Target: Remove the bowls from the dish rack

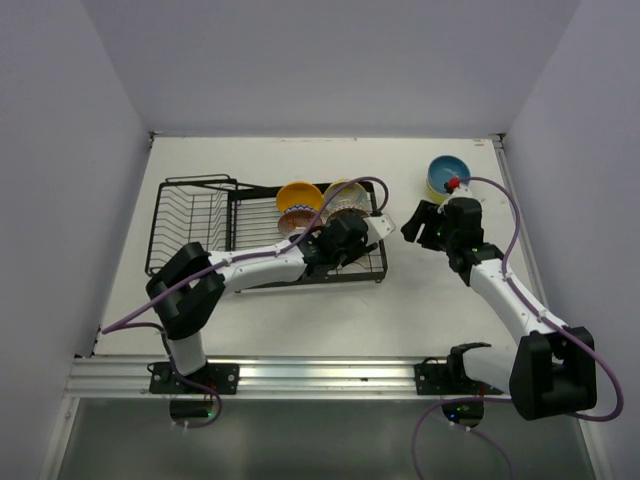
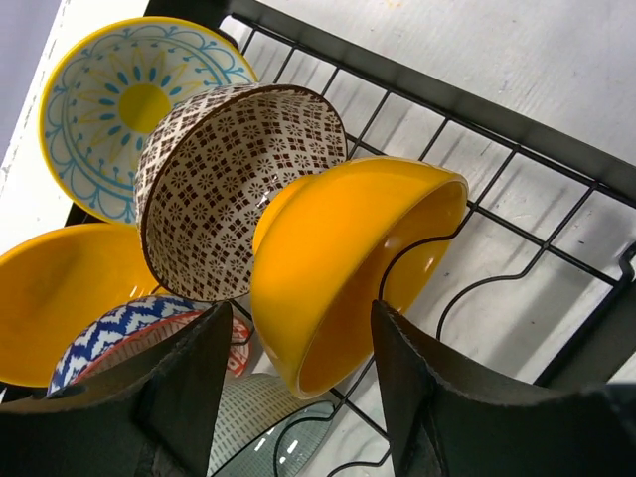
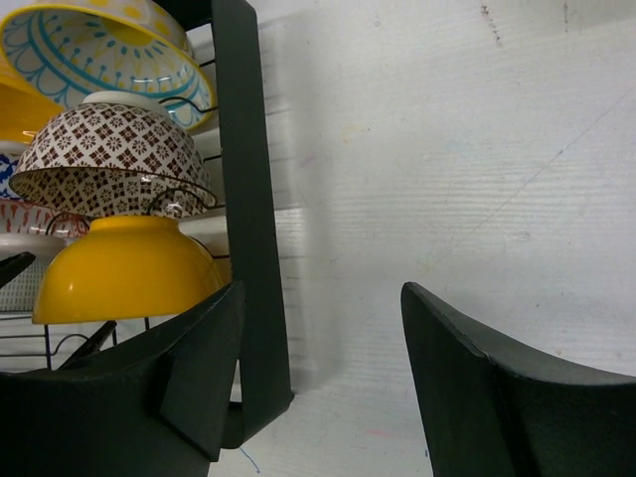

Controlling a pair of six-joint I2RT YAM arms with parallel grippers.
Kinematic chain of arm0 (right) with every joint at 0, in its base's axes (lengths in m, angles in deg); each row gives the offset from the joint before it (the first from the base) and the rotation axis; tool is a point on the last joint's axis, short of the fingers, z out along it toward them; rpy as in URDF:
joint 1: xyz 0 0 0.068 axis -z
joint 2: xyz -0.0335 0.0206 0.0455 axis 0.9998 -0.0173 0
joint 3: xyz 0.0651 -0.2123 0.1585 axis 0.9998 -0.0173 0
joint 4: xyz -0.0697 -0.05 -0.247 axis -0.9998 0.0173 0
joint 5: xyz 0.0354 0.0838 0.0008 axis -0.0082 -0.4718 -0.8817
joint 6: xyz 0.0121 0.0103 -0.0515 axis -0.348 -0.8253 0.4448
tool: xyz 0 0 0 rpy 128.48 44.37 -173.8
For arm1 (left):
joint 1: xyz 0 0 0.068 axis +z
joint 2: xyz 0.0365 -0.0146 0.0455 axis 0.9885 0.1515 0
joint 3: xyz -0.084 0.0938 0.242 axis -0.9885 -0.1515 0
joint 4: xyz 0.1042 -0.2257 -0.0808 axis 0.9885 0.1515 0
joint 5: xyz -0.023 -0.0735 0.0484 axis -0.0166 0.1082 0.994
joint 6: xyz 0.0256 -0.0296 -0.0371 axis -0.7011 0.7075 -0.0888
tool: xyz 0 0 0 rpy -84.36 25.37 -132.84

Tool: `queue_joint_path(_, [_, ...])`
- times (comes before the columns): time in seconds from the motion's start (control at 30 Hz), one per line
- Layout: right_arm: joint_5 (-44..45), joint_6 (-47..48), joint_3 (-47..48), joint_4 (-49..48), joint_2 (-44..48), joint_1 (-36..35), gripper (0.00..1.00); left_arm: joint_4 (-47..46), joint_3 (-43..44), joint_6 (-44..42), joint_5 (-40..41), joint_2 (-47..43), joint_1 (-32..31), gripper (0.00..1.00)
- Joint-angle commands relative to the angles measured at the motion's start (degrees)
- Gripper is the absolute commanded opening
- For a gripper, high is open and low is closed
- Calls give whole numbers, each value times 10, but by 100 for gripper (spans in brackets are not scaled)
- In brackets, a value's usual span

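The black wire dish rack (image 1: 200, 215) lies at the left of the table, with several bowls crowded at its right end. My left gripper (image 2: 301, 308) is open there and straddles the lower wall of a tilted orange-yellow bowl (image 2: 338, 248), one finger outside and one toward its inside, gaps showing on both sides. Behind that bowl lean a red-brown patterned bowl (image 2: 229, 179) and a yellow bowl with blue pattern (image 2: 119, 89). My right gripper (image 1: 415, 222) stands open over bare table just right of the rack, holding nothing.
A blue bowl (image 1: 447, 170) sits on a yellow one at the back right of the table. More bowls stay in the rack: another yellow one (image 2: 60, 298), a blue-and-red patterned one (image 2: 129, 328) and a pale grey-green one (image 2: 258, 417). The rack's end bar (image 3: 248, 199) stands close to my right gripper.
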Motion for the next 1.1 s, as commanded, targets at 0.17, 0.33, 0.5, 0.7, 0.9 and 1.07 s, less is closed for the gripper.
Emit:
queue_joint_path(0.17, [-1, -5, -5, -28, -2, 4, 67, -87, 1, -47, 125, 26, -45, 48])
queue_joint_path(0.33, [0, -6, -5, -29, -3, 4, 67, -121, -20, -59, 183, 28, -67, 38])
queue_joint_path(0.5, [1, -8, -5, -29, -5, 4, 67, -165, -44, -90, 240, 37, -87, 27])
queue_joint_path(0.7, [2, -8, -6, -30, -6, 4, 67, -221, -72, -110, 291, 40, -96, 13])
queue_joint_path(0.9, [2, -9, -6, -30, -7, 4, 67, -261, -94, -116, 317, 33, -100, 0])
queue_joint_path(1.07, [4, -8, -6, -30, -6, 4, 67, -313, -112, -136, 345, 27, -106, 0])
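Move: The orange bowl's left rim is already between the left hand's open fingers; its middle lies about 5 cm to the right, 2 cm ahead and 2 cm lower. The brown-patterned bowl stands some 6 cm beyond the orange one, the pale green bowl about 7 cm to the hand's left and level with it, the rack's right rail roughly 12 cm to its right. From the right hand the orange bowl is about 15 cm left, 3 cm back and 5 cm lower. Close the left gripper on the left rim of the orange bowl, one finger outside the wall and one inside, until the rim is pinched. Meanwhile tip the fingers up some 25 degrees, turning slightly counter-clockwise, and let the hand go about 1 cm right and back, then roughly 2.5 cm left. Firm up the grip at the end. ##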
